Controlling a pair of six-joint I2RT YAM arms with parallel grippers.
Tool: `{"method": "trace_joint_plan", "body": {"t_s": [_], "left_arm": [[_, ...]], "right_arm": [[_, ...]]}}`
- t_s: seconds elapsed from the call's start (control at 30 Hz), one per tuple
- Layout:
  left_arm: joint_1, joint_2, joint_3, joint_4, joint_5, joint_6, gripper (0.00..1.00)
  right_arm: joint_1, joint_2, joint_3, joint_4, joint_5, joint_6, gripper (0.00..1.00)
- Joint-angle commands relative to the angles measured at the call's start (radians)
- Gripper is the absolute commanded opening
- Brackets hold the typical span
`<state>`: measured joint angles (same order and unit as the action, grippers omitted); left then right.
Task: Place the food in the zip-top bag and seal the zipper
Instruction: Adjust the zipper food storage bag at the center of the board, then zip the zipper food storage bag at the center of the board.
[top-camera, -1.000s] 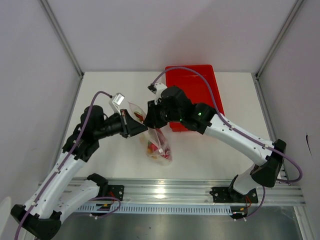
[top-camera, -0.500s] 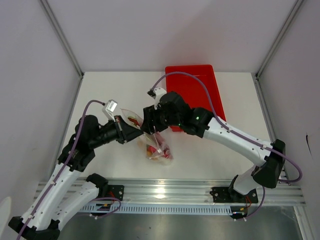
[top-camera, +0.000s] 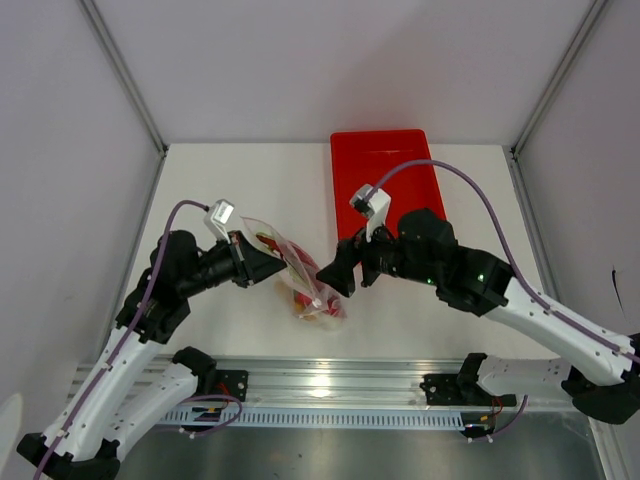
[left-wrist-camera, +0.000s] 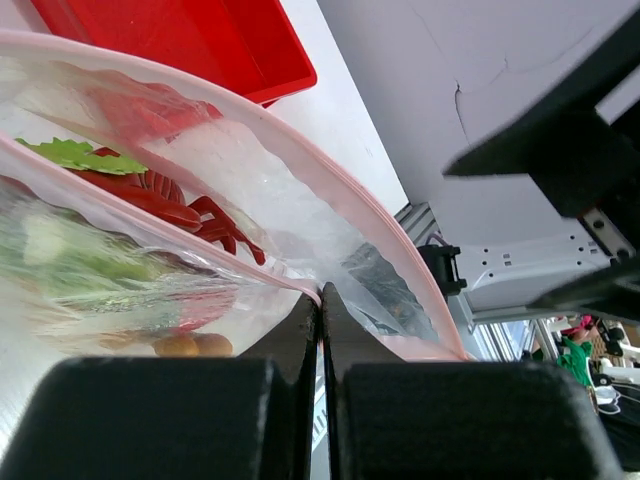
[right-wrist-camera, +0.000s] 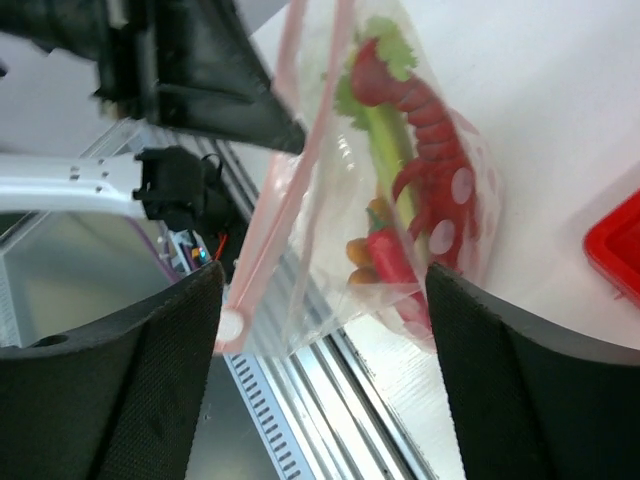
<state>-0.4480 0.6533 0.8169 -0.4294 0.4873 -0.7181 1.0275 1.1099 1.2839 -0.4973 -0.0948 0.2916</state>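
Observation:
The zip-top bag hangs from my left gripper, tilted down to the table. That gripper is shut on the bag's pink zipper edge. Through the clear plastic I see the food: the red lobster, a green stalk and small orange pieces. My right gripper stands wide open just right of the bag, holding nothing. In the right wrist view the bag with lobster, stalk and zipper lies beyond the spread fingers.
A red rectangular tray stands at the back right of the table, behind my right arm. The aluminium rail runs along the near edge below the bag. White walls close in the table's sides and back.
My right gripper has opened, released the bag and drawn back to the right. My left gripper lowered slightly with the bag a second ago, then held still.

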Motion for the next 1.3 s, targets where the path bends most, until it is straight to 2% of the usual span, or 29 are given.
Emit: {"method": "trace_joint_plan", "body": {"t_s": [0.0,0.07,0.2,0.33,0.47,0.7,0.93,0.97,1.2,1.27], "left_arm": [[0.006,-0.012,0.011,0.014,-0.007,-0.026,0.01],[0.008,-0.012,0.019,0.014,-0.006,-0.032,0.01],[0.006,-0.014,0.027,0.004,-0.012,-0.04,0.01],[0.006,-0.015,0.03,0.007,-0.007,-0.053,0.0],[0.006,-0.012,0.041,0.003,-0.006,-0.053,0.01],[0.006,-0.011,0.047,-0.002,-0.001,-0.052,0.0],[0.006,-0.001,0.056,-0.006,0.011,-0.05,0.01],[0.006,-0.001,0.059,-0.005,0.014,-0.05,0.01],[0.006,0.012,0.073,-0.016,0.023,-0.034,0.01],[0.006,0.014,0.07,-0.016,0.025,-0.034,0.01]], "right_arm": [[0.054,-0.036,-0.088,0.046,-0.042,-0.054,0.81],[0.112,-0.054,-0.133,0.069,-0.01,-0.071,0.77],[0.233,-0.111,-0.242,0.16,0.194,-0.123,0.7],[0.313,-0.182,-0.385,0.265,0.319,-0.186,0.7],[0.368,-0.235,-0.426,0.319,0.45,-0.226,0.73],[0.376,-0.239,-0.442,0.379,0.465,-0.287,0.73],[0.359,-0.136,-0.426,0.485,0.42,-0.365,0.63],[0.35,-0.128,-0.431,0.505,0.402,-0.37,0.57],[0.299,-0.146,-0.459,0.588,0.368,-0.364,0.43],[0.292,-0.154,-0.469,0.605,0.365,-0.365,0.36]]}}
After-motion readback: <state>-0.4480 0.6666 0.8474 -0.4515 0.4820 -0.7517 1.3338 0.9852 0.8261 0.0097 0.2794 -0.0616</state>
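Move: The bag's slider-end corner, near end of the zipper rim, lies about 4 cm back, 3 cm left and 7 cm below the open right gripper. The food-filled part of the bag is roughly level with that gripper fore-and-aft, 6 cm left and 14 cm down; the red tray's middle is some 22 cm ahead, 13 cm right and 20 cm down. From the left gripper, still pinching the rim, the corner is around 7 cm back, 8 cm right and 2 cm lower. Swing the open right gripper down and back towards the bag's slider-end corner, dipping about 9 cm, then ease it up and slightly forward by some 4 cm so the corner comes between its fingers. Roll the wrist about 25 degrees on the way and close the fingers to under half open around the rim. Keep the left gripper shut on the rim and still. ##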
